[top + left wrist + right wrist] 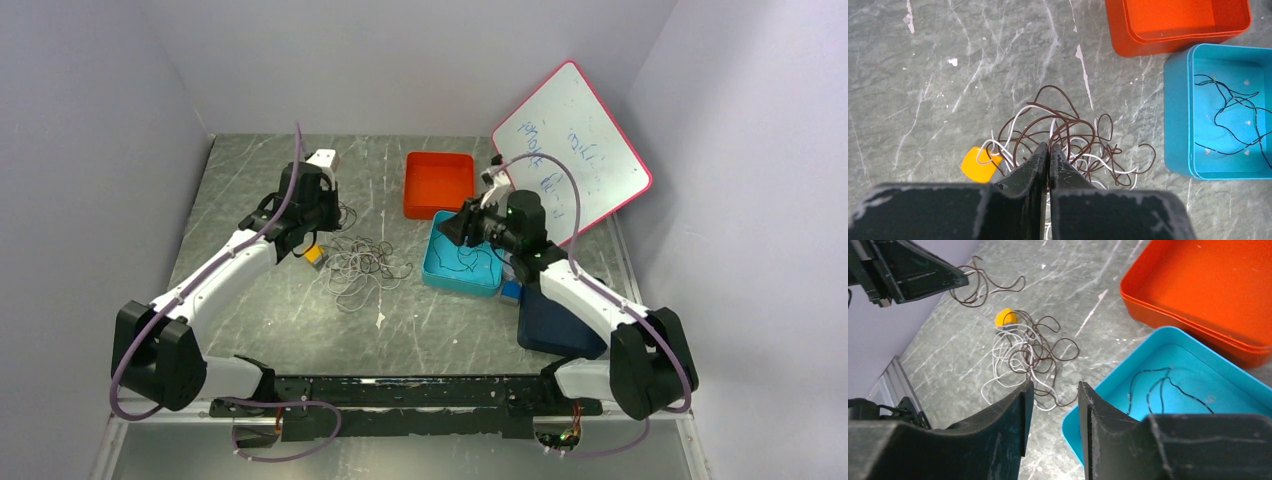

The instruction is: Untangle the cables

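Note:
A tangle of brown and white cables (360,265) (1083,150) (1028,350) lies on the grey table. My left gripper (1049,149) (318,245) is held up over the tangle's left edge. It is shut, and a brown strand runs in between the tips. A black cable (1228,110) (1153,385) lies alone in the teal tray (450,280) (1175,125). My right gripper (1054,387) (450,228) hangs open over the teal tray's left edge, with nothing between its fingers. The brown cable (983,287) (347,215) hangs in the air from my left gripper.
A small yellow-orange piece (977,164) (1005,317) lies at the tangle's left side. An orange tray (420,208) (1128,40) (1158,305) stands behind the teal one. A whiteboard (580,150) leans at the back right. A dark blue box (555,325) lies by the right arm.

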Controlling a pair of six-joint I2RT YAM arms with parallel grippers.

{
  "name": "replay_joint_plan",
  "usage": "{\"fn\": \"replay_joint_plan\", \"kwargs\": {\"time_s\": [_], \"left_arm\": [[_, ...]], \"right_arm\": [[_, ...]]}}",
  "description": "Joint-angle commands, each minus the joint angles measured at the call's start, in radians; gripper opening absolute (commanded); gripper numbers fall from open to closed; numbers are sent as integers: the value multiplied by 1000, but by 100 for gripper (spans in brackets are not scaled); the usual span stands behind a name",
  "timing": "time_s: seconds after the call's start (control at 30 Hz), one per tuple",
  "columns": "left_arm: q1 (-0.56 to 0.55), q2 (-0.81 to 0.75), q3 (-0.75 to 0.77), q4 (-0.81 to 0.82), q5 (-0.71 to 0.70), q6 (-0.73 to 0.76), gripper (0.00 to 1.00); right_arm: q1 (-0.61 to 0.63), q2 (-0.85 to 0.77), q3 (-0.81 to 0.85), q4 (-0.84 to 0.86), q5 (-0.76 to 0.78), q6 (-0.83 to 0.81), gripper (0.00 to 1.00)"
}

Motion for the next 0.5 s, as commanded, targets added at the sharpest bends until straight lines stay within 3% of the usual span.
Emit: {"fn": "replay_joint_plan", "kwargs": {"time_s": [0.0,0.23,0.47], "left_arm": [[12,-40,1,21,66,18,7],[17,-103,-48,53,95,5,7],[20,-145,-101,73,126,-22,7]], "right_arm": [[61,33,66,43,11,-8,44],[239,167,181,99,79,22,54],[314,344,319,151,91,115,65]]}}
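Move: The bunch of brown cable pinched in the left fingertips has its loops about 2 cm ahead and 2 cm right of that hand; from the right hand they lie some 19 cm left and 3 cm ahead, at about its height. The cable pile sits about 17 cm left of the right hand, 5 cm back and 13 cm below. Under the right hand, about 4 cm right, 2 cm back and 11 cm down, is the teal box; the orange box stands 12 cm ahead, 12 cm down. Towards the brown cable loops held up by the left hand, the right hand sweeps some 13 cm left, nearly level over the teal box's left side, its already parted fingers opening wider and its wrist turning about 10 degrees counter-clockwise; it doesn't yet touch the loops. The left hand keeps its pinch and eases about 2 cm back, rising slightly. ##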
